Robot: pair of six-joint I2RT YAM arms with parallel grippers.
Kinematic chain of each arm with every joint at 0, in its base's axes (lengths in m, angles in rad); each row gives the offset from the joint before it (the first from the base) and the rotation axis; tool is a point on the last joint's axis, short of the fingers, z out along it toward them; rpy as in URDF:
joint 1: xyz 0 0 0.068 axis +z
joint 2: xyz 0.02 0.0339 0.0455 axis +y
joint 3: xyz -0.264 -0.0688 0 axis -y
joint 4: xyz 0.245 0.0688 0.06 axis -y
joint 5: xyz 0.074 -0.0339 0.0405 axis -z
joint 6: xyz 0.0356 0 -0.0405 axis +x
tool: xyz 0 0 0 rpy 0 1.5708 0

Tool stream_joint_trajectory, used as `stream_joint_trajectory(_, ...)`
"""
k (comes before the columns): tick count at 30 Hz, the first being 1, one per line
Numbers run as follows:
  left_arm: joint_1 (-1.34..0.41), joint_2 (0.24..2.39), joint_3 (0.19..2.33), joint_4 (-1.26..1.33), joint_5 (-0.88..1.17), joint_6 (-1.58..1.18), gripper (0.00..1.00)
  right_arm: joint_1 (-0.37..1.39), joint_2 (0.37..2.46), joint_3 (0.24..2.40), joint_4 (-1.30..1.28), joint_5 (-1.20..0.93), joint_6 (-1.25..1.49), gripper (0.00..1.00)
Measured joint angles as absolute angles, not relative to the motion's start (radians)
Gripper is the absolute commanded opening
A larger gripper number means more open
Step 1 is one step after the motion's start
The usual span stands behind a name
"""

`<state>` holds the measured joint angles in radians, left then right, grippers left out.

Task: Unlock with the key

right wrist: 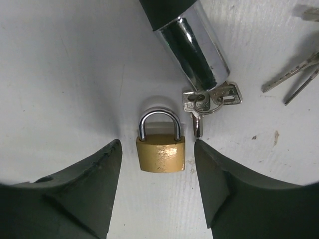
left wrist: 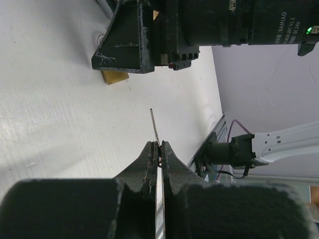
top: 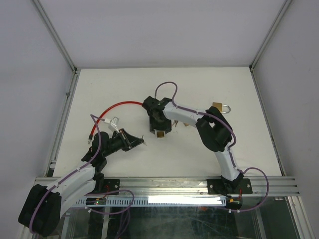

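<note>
A small brass padlock (right wrist: 160, 152) with its steel shackle closed lies flat on the white table. My right gripper (right wrist: 157, 147) is lowered over it, one finger on each side, open, with a gap between each finger and the lock body. In the top view that padlock (top: 160, 134) peeks out just under the right gripper (top: 160, 127). My left gripper (left wrist: 159, 145) is shut on a thin key (left wrist: 155, 127), whose blade sticks out past the fingertips towards the padlock (left wrist: 114, 76). In the top view the left gripper (top: 133, 141) is just left of the lock.
A chrome lock cylinder (right wrist: 197, 52) on a red cable (top: 117, 105) lies just beyond the padlock, with a ring of keys (right wrist: 209, 98) beside the right finger. More loose keys (right wrist: 294, 77) lie further right. A second brass padlock (top: 222, 107) rests at the back right.
</note>
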<state>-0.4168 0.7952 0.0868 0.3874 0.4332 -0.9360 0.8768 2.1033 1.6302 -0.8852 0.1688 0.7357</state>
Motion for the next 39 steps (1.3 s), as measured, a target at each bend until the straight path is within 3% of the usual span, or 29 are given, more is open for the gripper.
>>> stream_joint_trajectory(6,-0.411,0.797,0.087,0.384,0.448,-0.936,0.00,0.878,2.128,1.642,-0.908,0.168,0.754,0.54)
stream_joint_trajectory(17,-0.411,0.844,0.088,0.384,0.485,-0.927,0.00,0.879,2.149,1.673,-0.944,0.170,0.781,0.24)
stream_joint_trajectory(25,-0.411,0.911,0.117,0.409,0.559,-0.897,0.00,0.881,2.125,1.674,-0.925,0.168,0.820,0.17)
stream_joint_trajectory(39,-0.411,0.953,0.195,0.448,0.612,-0.846,0.00,0.881,1.882,1.659,-0.818,0.128,0.945,0.11)
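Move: The small brass padlock lies almost between the right hand's open fingers, about 1 cm below the hand point. From that hand, the ringed keys lie about 4 cm ahead and 3 cm right, the cable lock's silver barrel 7 cm ahead and 2 cm right, and the other keys 6 cm ahead and 8 cm right, all some 2 cm down. From the left hand, which holds a key, the padlock is about 7 cm ahead, 9 cm right and 8 cm below. The right hand settles barely a centimetre and closes its fingers on the padlock's two sides, pinching the body, then lifts it fast by nearly 12 cm while drifting about 4 cm left, fingertips swinging some 20 degrees to the left. The left hand, still gripping its key, dips a centimetre, then comes up about 3 cm and 2 cm to the right, towards the padlock, turning some 10 degrees clockwise. ##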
